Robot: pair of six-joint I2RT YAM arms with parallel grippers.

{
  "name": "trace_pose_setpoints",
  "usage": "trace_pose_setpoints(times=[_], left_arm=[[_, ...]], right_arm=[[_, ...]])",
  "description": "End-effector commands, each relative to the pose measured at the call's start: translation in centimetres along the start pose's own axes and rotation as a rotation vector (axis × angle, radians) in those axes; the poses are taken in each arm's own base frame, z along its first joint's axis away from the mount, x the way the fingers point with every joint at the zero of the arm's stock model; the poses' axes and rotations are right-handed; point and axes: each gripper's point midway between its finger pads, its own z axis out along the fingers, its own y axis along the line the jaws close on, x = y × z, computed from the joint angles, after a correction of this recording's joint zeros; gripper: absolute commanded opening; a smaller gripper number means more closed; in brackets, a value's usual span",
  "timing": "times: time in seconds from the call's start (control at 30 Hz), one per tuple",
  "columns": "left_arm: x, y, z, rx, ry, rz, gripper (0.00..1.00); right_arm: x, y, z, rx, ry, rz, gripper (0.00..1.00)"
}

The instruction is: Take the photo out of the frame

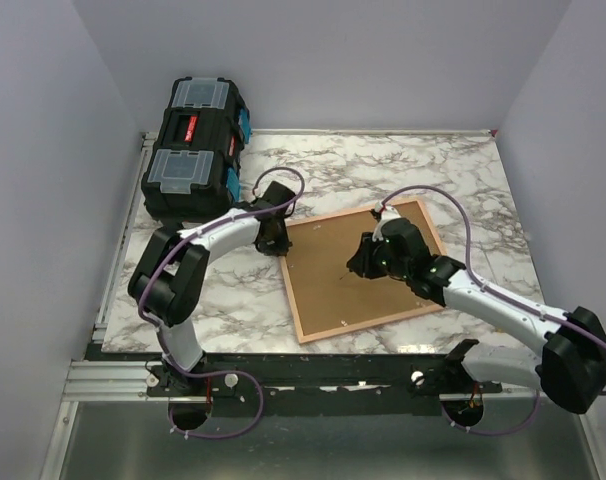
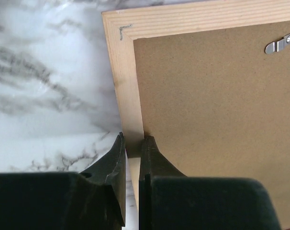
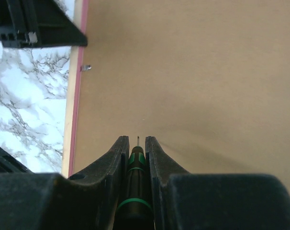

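Observation:
The frame (image 1: 333, 290) lies face down on the marble table, its brown back (image 2: 212, 105) facing up inside a pale wooden rim (image 2: 123, 72). The photo is hidden beneath that back. My left gripper (image 1: 278, 243) is at the frame's left edge, and in the left wrist view it (image 2: 133, 139) is shut across the rim. My right gripper (image 1: 361, 262) hovers over the middle of the back. It (image 3: 134, 139) is shut on a small black and green screwdriver (image 3: 137, 167) whose tip points at the board.
A black toolbox (image 1: 195, 145) with clear-lidded trays stands at the table's back left. A small metal clip (image 2: 279, 44) sits on the brown back near the rim. A second clip (image 3: 86, 67) shows by the pink edge (image 3: 78, 96).

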Motion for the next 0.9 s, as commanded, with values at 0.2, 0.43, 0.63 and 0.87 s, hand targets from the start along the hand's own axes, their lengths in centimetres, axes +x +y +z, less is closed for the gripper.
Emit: trace_pose_setpoints(times=[0.2, 0.43, 0.63, 0.87], left_arm=[[-5.9, -4.1, 1.2, 0.221, 0.047, 0.209, 0.00], [-5.5, -4.7, 1.8, 0.304, 0.117, 0.173, 0.00], [-5.1, -5.1, 2.2, 0.327, 0.183, 0.139, 0.00], [-5.7, -4.0, 2.7, 0.289, 0.171, 0.123, 0.00]], right_arm=[[-4.7, 5.0, 5.3, -0.121, -0.112, -0.007, 0.01], [-7.8, 5.8, 9.4, -0.095, -0.190, 0.070, 0.01], [-8.1, 6.9, 13.5, -0.116, -0.155, 0.067, 0.01], [-7.2, 6.0, 15.1, -0.089, -0.140, 0.019, 0.01]])
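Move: The clip on the frame's left rail is what the right hand's screwdriver is headed for: about 9 cm ahead of that hand, 17 cm to its left and 9 cm below. The left fingers already pinch that rail; from them the clip lies roughly 4 cm back and 2 cm to the right, at their height. The frame's far-left corner is some 9 cm ahead of them and 1 cm left, the far-rail clip about 10 cm ahead and 12 cm right. Forward goes the left hand by about 6.5 cm, keeping its pinch on the left rail and turning the frame clockwise, then it stays there and holds. Meanwhile the right hand, still gripping the screwdriver, sweeps some 12 cm left and as far forward over the backing board, sinking a little at the end to bring the tip over the left-rail clip, just short of the left fingers. ##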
